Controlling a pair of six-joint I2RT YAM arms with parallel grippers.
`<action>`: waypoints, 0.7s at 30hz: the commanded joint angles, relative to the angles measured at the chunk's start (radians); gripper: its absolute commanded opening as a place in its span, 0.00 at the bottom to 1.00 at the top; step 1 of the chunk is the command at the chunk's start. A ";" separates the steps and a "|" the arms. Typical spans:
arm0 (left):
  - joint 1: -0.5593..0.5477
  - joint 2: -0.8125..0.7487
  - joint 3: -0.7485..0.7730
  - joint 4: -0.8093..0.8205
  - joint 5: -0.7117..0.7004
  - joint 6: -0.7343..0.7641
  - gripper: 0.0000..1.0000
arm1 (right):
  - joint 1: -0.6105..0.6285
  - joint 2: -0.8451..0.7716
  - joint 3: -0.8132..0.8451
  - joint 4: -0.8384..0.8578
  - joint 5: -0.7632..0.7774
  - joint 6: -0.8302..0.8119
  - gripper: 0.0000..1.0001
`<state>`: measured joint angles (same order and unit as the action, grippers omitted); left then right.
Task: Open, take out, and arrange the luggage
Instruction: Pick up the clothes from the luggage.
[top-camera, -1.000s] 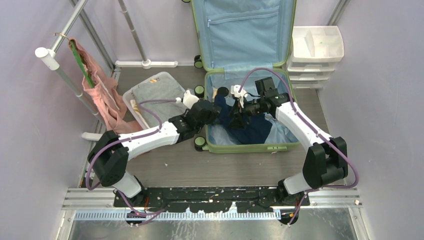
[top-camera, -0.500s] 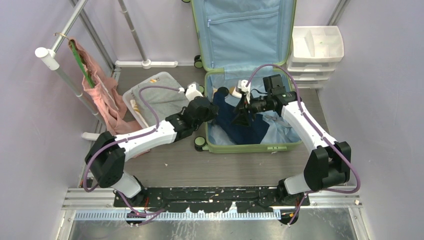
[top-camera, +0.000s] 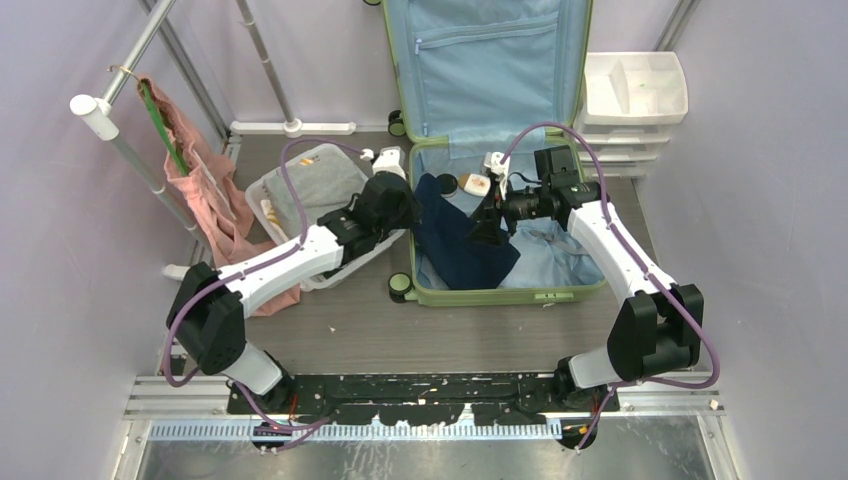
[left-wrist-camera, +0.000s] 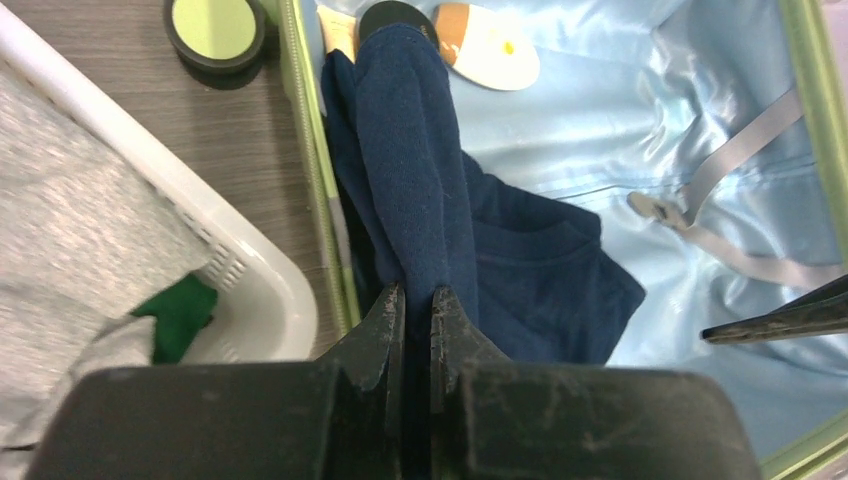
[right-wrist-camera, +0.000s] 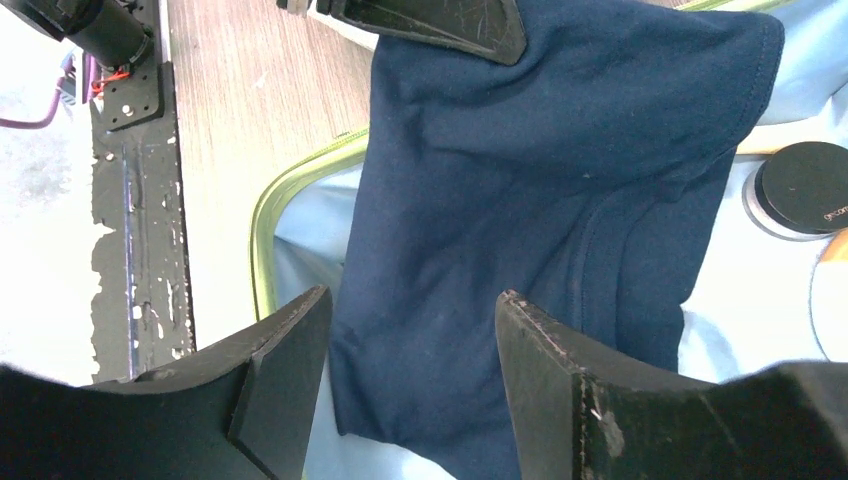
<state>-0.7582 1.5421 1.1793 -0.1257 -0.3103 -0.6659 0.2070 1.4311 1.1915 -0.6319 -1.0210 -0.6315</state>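
The luggage (top-camera: 500, 296), a light-green suitcase, lies open on the floor with its blue-lined lid (top-camera: 490, 70) standing upright. A navy garment (top-camera: 455, 245) lies in the lower half and is drawn up over the left rim (left-wrist-camera: 310, 150). My left gripper (top-camera: 403, 207) is at that rim, shut on a fold of the navy garment (left-wrist-camera: 415, 180); in the left wrist view the left gripper (left-wrist-camera: 417, 295) pinches the cloth tight. My right gripper (top-camera: 487, 228) hovers over the garment's middle. In the right wrist view the right gripper (right-wrist-camera: 410, 300) is open, with the navy garment (right-wrist-camera: 520, 200) below it and untouched.
A white mesh basket (top-camera: 285, 167) with a grey towel sits left of the suitcase, under my left arm. A white drawer unit (top-camera: 635, 100) stands at the back right. Pink cloth (top-camera: 200, 185) hangs on the left rack. A black disc (left-wrist-camera: 395, 15), a tan-and-white item (left-wrist-camera: 485, 40) and straps (left-wrist-camera: 740, 165) lie on the lining.
My left gripper has pulled back and to the left towards the basket, dragging the navy garment over the suitcase rim. My right gripper has drifted slightly right and opened a little wider.
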 joint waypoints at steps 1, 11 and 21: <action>0.042 -0.077 0.075 -0.024 0.043 0.157 0.00 | -0.004 -0.009 0.031 0.034 -0.033 0.013 0.67; 0.149 -0.123 0.148 -0.173 0.083 0.369 0.00 | -0.004 0.011 0.029 0.032 -0.032 0.013 0.67; 0.274 -0.193 0.156 -0.244 0.102 0.458 0.00 | -0.010 0.021 0.029 0.026 -0.027 0.009 0.67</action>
<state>-0.5430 1.4292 1.2770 -0.3641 -0.1944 -0.2886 0.2047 1.4551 1.1915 -0.6289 -1.0237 -0.6250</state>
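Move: The left hand already grips the navy cloth. The white basket it is taken to lies about 20 cm to its left, roughly 2 cm farther ahead, some 15 cm lower. Almost beneath the hand, about 10 cm down, runs the luggage's left rim. The black jar stands about 8 cm ahead and 7 cm right, the white-and-tan item 8 cm ahead and 13 cm right. From the right hand, the basket lies some 34 cm left and 7 cm ahead. Leftwards from over the luggage's left rim towards the white basket, the left hand carries the navy cloth about 10 cm, rising some 4 cm on the way and drifting slightly forward. The fingers keep their pinch on the cloth's upper end while the wrist rolls about 15 degrees, its left side lifting. ##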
